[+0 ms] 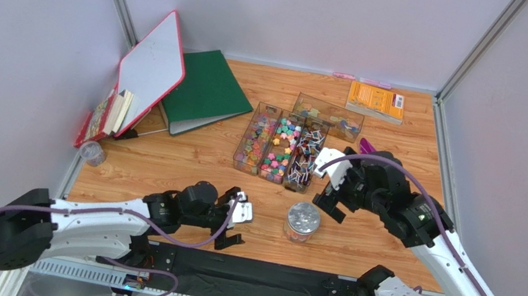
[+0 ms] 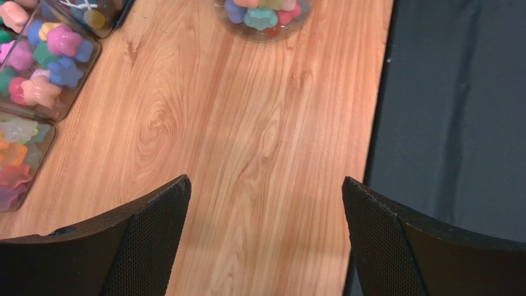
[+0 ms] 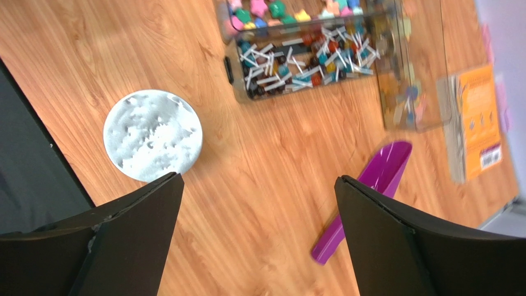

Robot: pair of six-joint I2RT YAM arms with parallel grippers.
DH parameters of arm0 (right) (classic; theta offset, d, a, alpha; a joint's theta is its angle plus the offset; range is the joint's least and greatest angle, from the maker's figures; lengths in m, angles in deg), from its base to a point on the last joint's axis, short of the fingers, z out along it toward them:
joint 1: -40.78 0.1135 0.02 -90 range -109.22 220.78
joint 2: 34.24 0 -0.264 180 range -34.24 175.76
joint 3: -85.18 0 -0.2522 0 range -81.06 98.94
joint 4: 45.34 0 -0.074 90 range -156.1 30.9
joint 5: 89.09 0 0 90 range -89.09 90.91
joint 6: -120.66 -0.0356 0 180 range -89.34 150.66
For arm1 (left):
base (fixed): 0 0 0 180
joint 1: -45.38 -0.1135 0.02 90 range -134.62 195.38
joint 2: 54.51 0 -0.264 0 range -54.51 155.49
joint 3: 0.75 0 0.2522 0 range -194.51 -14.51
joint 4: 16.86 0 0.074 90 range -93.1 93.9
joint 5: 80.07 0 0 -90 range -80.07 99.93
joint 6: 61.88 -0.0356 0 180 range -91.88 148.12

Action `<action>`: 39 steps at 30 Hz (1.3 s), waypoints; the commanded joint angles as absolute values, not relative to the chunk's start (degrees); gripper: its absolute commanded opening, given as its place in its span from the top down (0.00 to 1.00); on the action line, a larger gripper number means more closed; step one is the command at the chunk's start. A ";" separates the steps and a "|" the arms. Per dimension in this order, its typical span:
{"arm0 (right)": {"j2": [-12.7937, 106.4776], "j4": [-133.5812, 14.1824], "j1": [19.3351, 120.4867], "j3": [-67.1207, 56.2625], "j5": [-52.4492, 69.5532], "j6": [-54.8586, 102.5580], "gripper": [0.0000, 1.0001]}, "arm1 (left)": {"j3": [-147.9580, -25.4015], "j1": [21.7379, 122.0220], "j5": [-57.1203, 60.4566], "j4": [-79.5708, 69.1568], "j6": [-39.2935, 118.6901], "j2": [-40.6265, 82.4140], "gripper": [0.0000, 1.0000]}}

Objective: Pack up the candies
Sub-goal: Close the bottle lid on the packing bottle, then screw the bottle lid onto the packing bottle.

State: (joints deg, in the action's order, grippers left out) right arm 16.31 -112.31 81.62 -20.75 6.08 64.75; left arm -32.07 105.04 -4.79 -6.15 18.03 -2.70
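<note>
The candies (image 1: 279,147) lie sorted in three clear trays side by side mid-table, star-shaped sweets on the left and stick sweets (image 3: 308,58) on the right. A fourth tray (image 1: 327,114) stands behind them. A small round jar (image 1: 302,220) with a silver top (image 3: 152,135) stands in front, with coloured candies showing through its wall (image 2: 262,15). My left gripper (image 1: 235,221) is open and empty over bare wood left of the jar (image 2: 265,203). My right gripper (image 1: 331,187) is open and empty, right of the jar (image 3: 259,203). A purple scoop (image 3: 370,191) lies beyond its right finger.
A green binder (image 1: 204,90) and a red-edged whiteboard (image 1: 151,69) lie at the back left, with books beside them. An orange book (image 1: 376,101) lies at the back right. A small jar (image 1: 91,153) stands at the left edge. A black mat (image 1: 254,271) lines the near edge.
</note>
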 commanded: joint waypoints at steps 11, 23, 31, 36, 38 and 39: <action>10.85 -122.99 72.09 -19.45 9.68 60.19 0.00 | -33.58 105.50 -14.05 -56.79 18.36 36.53 0.00; 26.48 -131.52 52.92 -19.46 29.83 82.25 0.00 | -42.63 109.80 -12.13 -76.13 26.25 63.14 0.00; 27.82 -136.27 47.46 -20.15 29.83 91.66 0.00 | -49.93 109.89 -11.43 -80.44 27.68 71.51 0.00; 25.71 -136.62 47.38 -23.48 29.12 94.64 0.00 | -53.18 109.80 -11.60 -81.67 29.07 73.54 0.00; 25.18 -137.15 47.38 -24.54 29.73 95.96 0.00 | -54.85 109.89 -11.61 -81.77 29.96 74.51 0.02; 24.91 -137.41 47.38 -25.25 30.26 96.49 0.00 | -55.03 109.81 -11.34 -81.68 30.14 74.86 0.04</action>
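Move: The packing bottle, its lid already on top, stands about 17 cm to the right of the left hand and 3 cm ahead, its middle some 3 cm lower. From the right hand the bottle lies about 4 cm to the left, 3 cm back and 16 cm below. The three-part candy tray sits roughly 23 cm beyond the bottle and 8 cm to the bottle's left; the purple scoop is about 22 cm ahead of the right hand and 12 cm to its right. The left hand comes up against the lidded bottle with its wide-open fingers straddling the body, and pushes it along to the right: it first sinks about 5 cm, then sweeps low, some 20 cm rightward in all with a little forward, levelling out by about 25 degrees. The right hand, open, swings right and then down, about 8 cm each, to the bottle's right side, its fingers tipping steeper. ##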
